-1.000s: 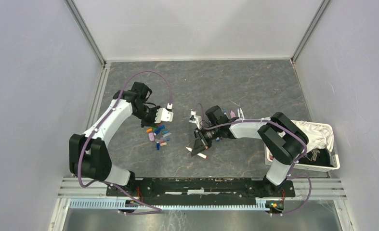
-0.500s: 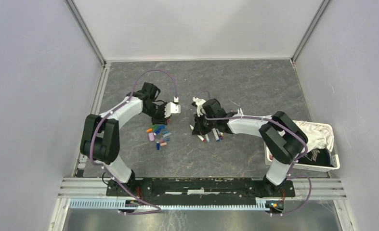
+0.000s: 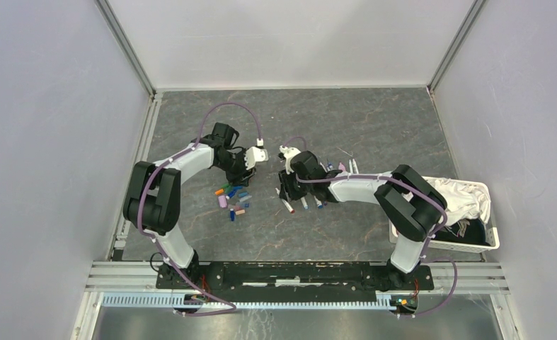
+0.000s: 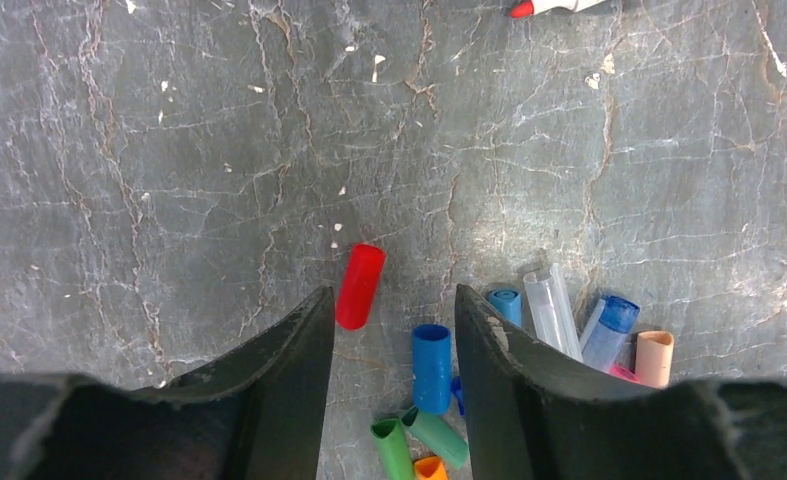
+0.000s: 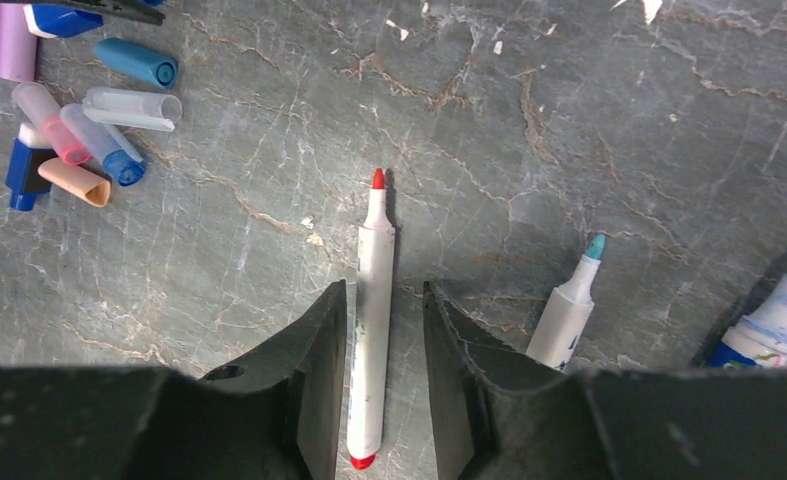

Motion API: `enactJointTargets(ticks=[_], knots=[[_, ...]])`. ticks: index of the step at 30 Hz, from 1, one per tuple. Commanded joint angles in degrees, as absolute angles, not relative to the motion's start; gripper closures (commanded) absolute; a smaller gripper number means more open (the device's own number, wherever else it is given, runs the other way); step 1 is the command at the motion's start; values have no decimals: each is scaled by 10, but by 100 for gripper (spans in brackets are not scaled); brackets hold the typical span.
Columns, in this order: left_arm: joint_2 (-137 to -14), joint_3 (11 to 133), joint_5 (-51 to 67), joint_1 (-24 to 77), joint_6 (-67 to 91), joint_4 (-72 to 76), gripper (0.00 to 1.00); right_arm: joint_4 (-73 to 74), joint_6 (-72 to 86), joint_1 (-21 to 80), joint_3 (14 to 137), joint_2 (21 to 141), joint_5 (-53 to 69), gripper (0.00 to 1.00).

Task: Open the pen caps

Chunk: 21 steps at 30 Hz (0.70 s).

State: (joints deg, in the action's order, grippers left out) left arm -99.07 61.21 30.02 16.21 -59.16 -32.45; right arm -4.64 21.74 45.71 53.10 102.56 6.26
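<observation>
In the left wrist view my left gripper (image 4: 391, 300) stands open just above the table. A red pen cap (image 4: 359, 286) lies loose by its left fingertip and a blue cap (image 4: 431, 365) lies between the fingers. Green (image 4: 439, 435), clear (image 4: 552, 310) and peach (image 4: 654, 358) caps lie close by. From above, the cap pile (image 3: 233, 200) sits just near of the left gripper (image 3: 243, 174). My right gripper (image 5: 384, 290) is open astride an uncapped white pen with a red tip (image 5: 372, 340), which lies flat on the table. A teal-tipped pen (image 5: 569, 310) lies to its right.
More uncapped pens (image 3: 311, 202) lie in a row beside the right gripper (image 3: 287, 188). A white basket (image 3: 466, 248) holding a white cloth (image 3: 459, 198) stands at the right edge of the table. Grey walls enclose the table on three sides.
Both grippers have opened. The left has let the red cap drop by the pile. The right has swung back to the pen row and let go of the red-tipped pen.
</observation>
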Motion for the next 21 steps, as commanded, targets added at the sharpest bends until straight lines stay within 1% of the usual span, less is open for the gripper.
enactJointTargets(ticks=[1,3,4,5,6,7,8,9,12,14,16,18,21], knots=[[-980,625,301,164,-542,-315,45,-42,222,460,516,1001,30,60],[-965,637,309,163,-526,-324,42,-38,217,460,514,986,22,55],[-959,647,313,163,-516,-332,36,-37,213,459,513,975,17,52],[-950,658,317,162,-494,-339,32,-33,207,460,515,964,12,48],[-942,670,317,161,-476,-344,19,-27,203,459,517,955,6,44],[-934,683,315,159,-460,-351,3,-20,195,460,520,944,4,40],[-926,697,310,156,-434,-355,0,-14,186,460,522,930,-14,36],[-920,713,302,152,-407,-362,0,-6,177,460,523,917,-27,33],[-905,760,273,130,-322,-377,0,17,147,460,513,866,-71,27],[-880,771,288,99,-267,-371,0,20,131,456,496,824,-94,25],[-856,766,299,69,-230,-360,0,19,120,450,472,785,-132,20],[-832,747,281,50,-204,-339,0,15,114,442,442,748,-196,2],[-792,683,247,33,-185,-281,0,4,112,419,388,701,-306,2]])
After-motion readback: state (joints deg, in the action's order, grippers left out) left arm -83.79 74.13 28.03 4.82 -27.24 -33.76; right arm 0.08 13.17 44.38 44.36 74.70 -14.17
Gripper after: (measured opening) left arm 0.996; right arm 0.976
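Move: The red cap lies just let go between the left fingers, about 1 cm ahead and 2 below; the blue cap is some 3 cm to this hand's left and 2 back, the green caps 6 left and 3 back. The red pen lies between the open right fingers, about 2 cm back and 2 below; the teal pen is roughly 5 cm to that hand's right, the blue marker 10 to its right, both level with it. Leave the red cap and the red pen where they lie and back both empty grippers off. Lift the left about 17 cm, first forward and then left, turning it counter-clockwise some 35 degrees as its fingers spread fully. Raise the right, tipping its fingers up and opening them wide, while swinging it right over the teal pen towards the blue marker. ##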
